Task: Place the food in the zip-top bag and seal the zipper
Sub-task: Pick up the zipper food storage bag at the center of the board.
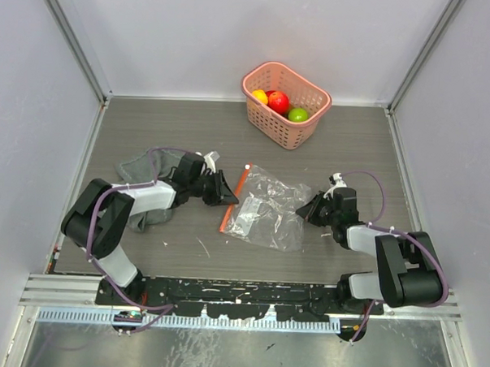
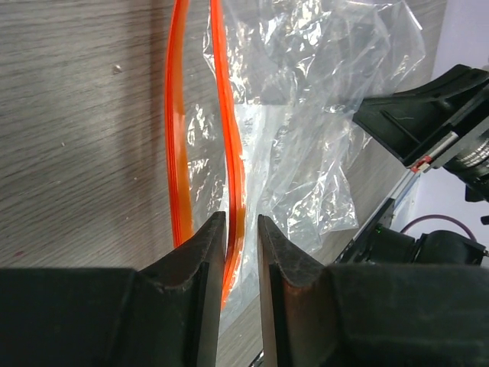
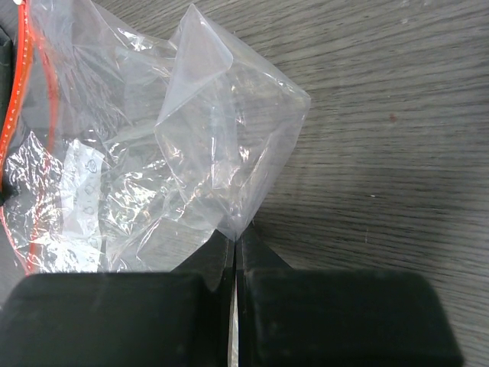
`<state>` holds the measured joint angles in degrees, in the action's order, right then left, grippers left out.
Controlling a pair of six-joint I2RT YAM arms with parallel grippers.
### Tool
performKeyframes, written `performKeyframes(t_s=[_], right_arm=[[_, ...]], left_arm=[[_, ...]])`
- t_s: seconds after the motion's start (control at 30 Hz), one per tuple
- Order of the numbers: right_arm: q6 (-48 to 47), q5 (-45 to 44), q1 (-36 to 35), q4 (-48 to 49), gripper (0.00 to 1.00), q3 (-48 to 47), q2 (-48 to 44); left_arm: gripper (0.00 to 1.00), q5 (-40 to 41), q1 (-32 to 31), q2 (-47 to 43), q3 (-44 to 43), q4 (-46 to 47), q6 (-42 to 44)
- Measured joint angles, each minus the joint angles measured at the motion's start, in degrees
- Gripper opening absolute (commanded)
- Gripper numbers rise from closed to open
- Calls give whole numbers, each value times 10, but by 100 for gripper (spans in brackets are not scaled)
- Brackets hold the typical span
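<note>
The clear zip-top bag (image 1: pixel 268 207) lies crumpled in the middle of the table, its mouth to the left. Its red-orange zipper (image 1: pixel 235 198) has a white slider tab (image 1: pixel 246 166) at the far end. The two zipper lips (image 2: pixel 229 138) stand apart in the left wrist view. My left gripper (image 2: pixel 242 222) straddles the right-hand lip near its lower end; its jaws are a narrow gap apart, and the strip lies against the left finger. My right gripper (image 3: pixel 235 235) is shut on the bag's (image 3: pixel 153 153) right corner, which is lifted a little. The food (image 1: pixel 279 101), red, yellow and green fruit, sits in the pink basket.
The pink plastic basket (image 1: pixel 306 125) stands at the back of the table, right of centre. A grey cloth (image 1: pixel 140 164) lies bunched under and behind my left arm. Grey walls close in the table on three sides.
</note>
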<state>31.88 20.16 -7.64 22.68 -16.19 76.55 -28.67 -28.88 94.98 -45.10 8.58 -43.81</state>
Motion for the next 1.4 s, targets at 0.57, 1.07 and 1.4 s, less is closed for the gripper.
performKeyframes(t_s=[0.57, 1.07, 1.4], right_arm=[[0, 15, 0, 16, 5, 0, 12], [3, 13, -2, -104, 54, -40, -139], [12, -6, -50, -196, 73, -160, -205]], left_arm=[[0, -16, -18, 11, 0, 26, -16], [0, 77, -19, -156, -73, -192, 108], [0, 211, -31, -247, -237, -399, 228]])
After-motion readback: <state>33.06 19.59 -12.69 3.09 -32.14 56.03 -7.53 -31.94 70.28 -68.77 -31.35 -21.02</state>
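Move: The bag's orange zipper edge already runs by the left gripper's part-open fingers, one strip between them; the bag's middle lies about 8 cm to this gripper's right, 1 cm back and 4 cm below. The grey cloth is some 20 cm to its left and 3 cm ahead, the basket about 27 cm ahead and 13 cm right. The right gripper still pinches the bag's far end, the bag's middle about 10 cm to its left and 1 cm ahead. Ease the left gripper about 1.5 cm right and a little back, shut its fingers on the one zipper strip between them, then lift some 18 cm, drifting about 7 cm left and swinging the fingers more forward. Keep the right gripper pinched until the left has shut; then open it to let go, and raise it about 15 cm, tipping its fingers up some 15 degrees. ##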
